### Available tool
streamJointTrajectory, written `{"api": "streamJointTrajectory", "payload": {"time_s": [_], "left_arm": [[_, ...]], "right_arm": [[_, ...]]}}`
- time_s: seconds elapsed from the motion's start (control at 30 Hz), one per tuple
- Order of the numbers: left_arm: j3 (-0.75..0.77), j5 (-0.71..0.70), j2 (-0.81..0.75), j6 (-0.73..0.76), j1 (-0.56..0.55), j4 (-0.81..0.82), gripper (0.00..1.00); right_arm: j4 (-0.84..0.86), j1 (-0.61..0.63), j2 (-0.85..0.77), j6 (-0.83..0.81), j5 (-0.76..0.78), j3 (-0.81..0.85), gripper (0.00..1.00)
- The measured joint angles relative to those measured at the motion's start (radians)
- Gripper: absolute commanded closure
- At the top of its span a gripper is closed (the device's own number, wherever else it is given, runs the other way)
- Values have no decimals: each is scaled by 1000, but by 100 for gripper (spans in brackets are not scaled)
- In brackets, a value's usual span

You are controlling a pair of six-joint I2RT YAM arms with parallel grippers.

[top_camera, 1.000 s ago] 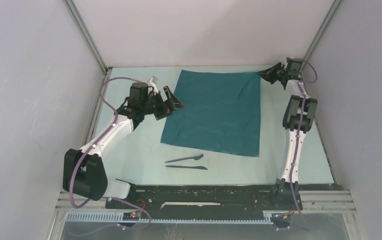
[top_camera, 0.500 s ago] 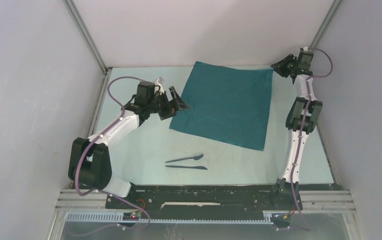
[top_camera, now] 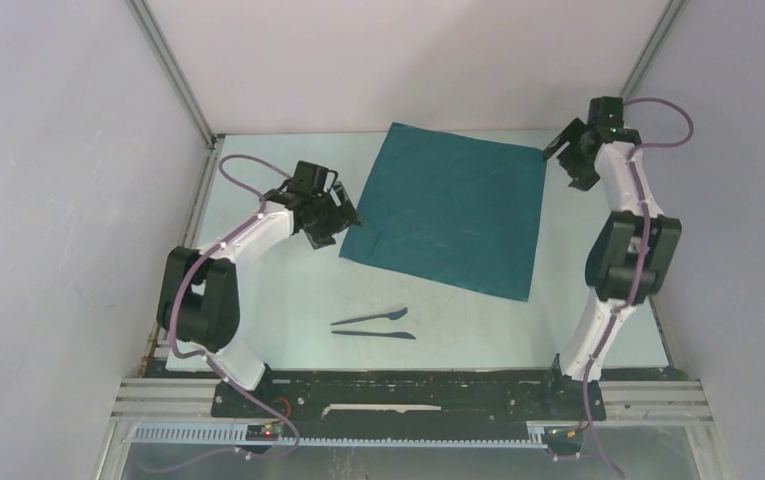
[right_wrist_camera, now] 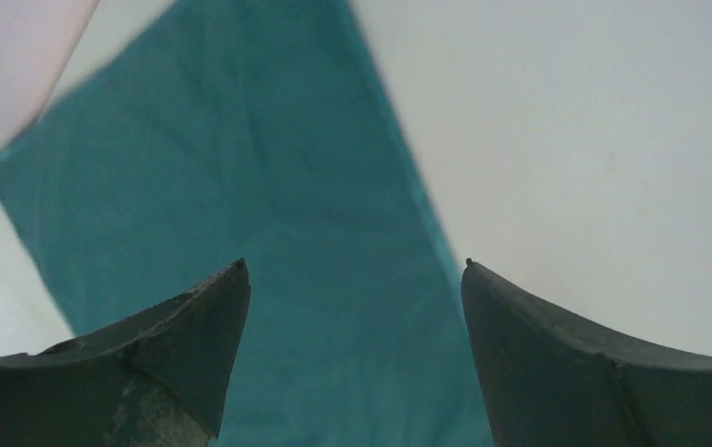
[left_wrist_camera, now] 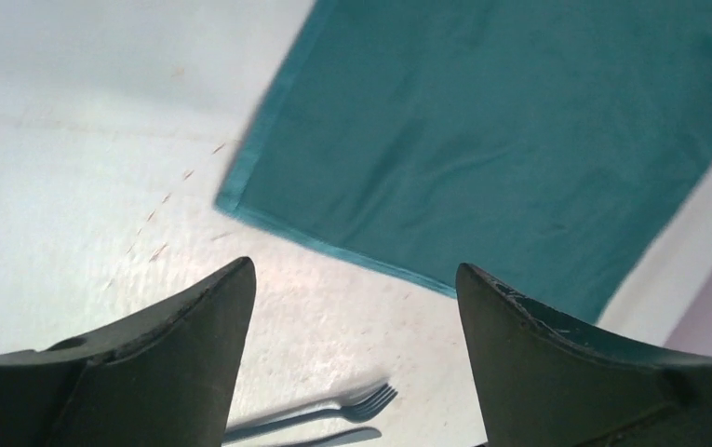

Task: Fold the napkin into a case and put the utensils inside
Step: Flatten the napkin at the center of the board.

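Note:
The napkin (top_camera: 453,205) lies spread flat as one dark teal sheet at the back middle of the table; no case is in view. The utensils lie side by side near the front, the fork (top_camera: 370,317) just behind the knife (top_camera: 373,334). My left gripper (top_camera: 346,215) hovers open at the napkin's near-left corner. In the left wrist view that corner of the napkin (left_wrist_camera: 501,140) sits ahead of the jaws, with the fork (left_wrist_camera: 333,410) below. My right gripper (top_camera: 561,158) hangs open over the far-right corner. The napkin (right_wrist_camera: 240,205) fills much of the right wrist view, and nothing is held.
White walls with metal corner posts (top_camera: 173,80) close in the back and both sides. Bare pale table (top_camera: 268,290) shows left of the napkin and around the utensils. The arm bases stand on the black rail (top_camera: 408,395) at the front edge.
The right gripper dragged the napkin's far-right corner to the right, then opened and let it go. The left arm came down toward the near-left corner, its jaws staying open.

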Motion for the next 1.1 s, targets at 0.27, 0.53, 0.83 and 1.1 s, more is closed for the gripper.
{"api": "streamJointTrajectory", "payload": {"time_s": [0.27, 0.53, 0.83, 1.1], "left_arm": [[19, -154, 87, -170, -47, -172, 28], [144, -240, 261, -267, -49, -253, 37], [185, -283, 312, -320, -49, -309, 40], [226, -285, 359, -351, -49, -343, 45]], "right_arm": [[-85, 158, -450, 185, -27, -544, 14], [-158, 182, -525, 204, -9, -776, 14], [-153, 230, -604, 209, 24, -805, 15], [-151, 230, -604, 212, 26, -813, 15]]}}
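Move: The napkin's near-left corner lies about 2 cm back, 3 cm left and 11 cm below my left hand. From that corner the fork is some 14 cm back and 7 cm right, the knife about 5 cm nearer me. For my right hand, the napkin's near-right corner is roughly 29 cm back, 7 cm left and 14 cm down; the far-right corner is about 11 cm ahead, 2 cm left. I sink my left hand nearly 10 cm, drifting a little left, onto the napkin's near-left corner, tipping the fingers steeper, turning counter-clockwise about 20 degrees and partly closing them astride that corner. Meanwhile I sweep my right hand back over 20 cm and some 12 cm left towards the near-right corner, ending about 5 cm lower, then hold it there open, tipped 20 degrees further down, above the cloth. ##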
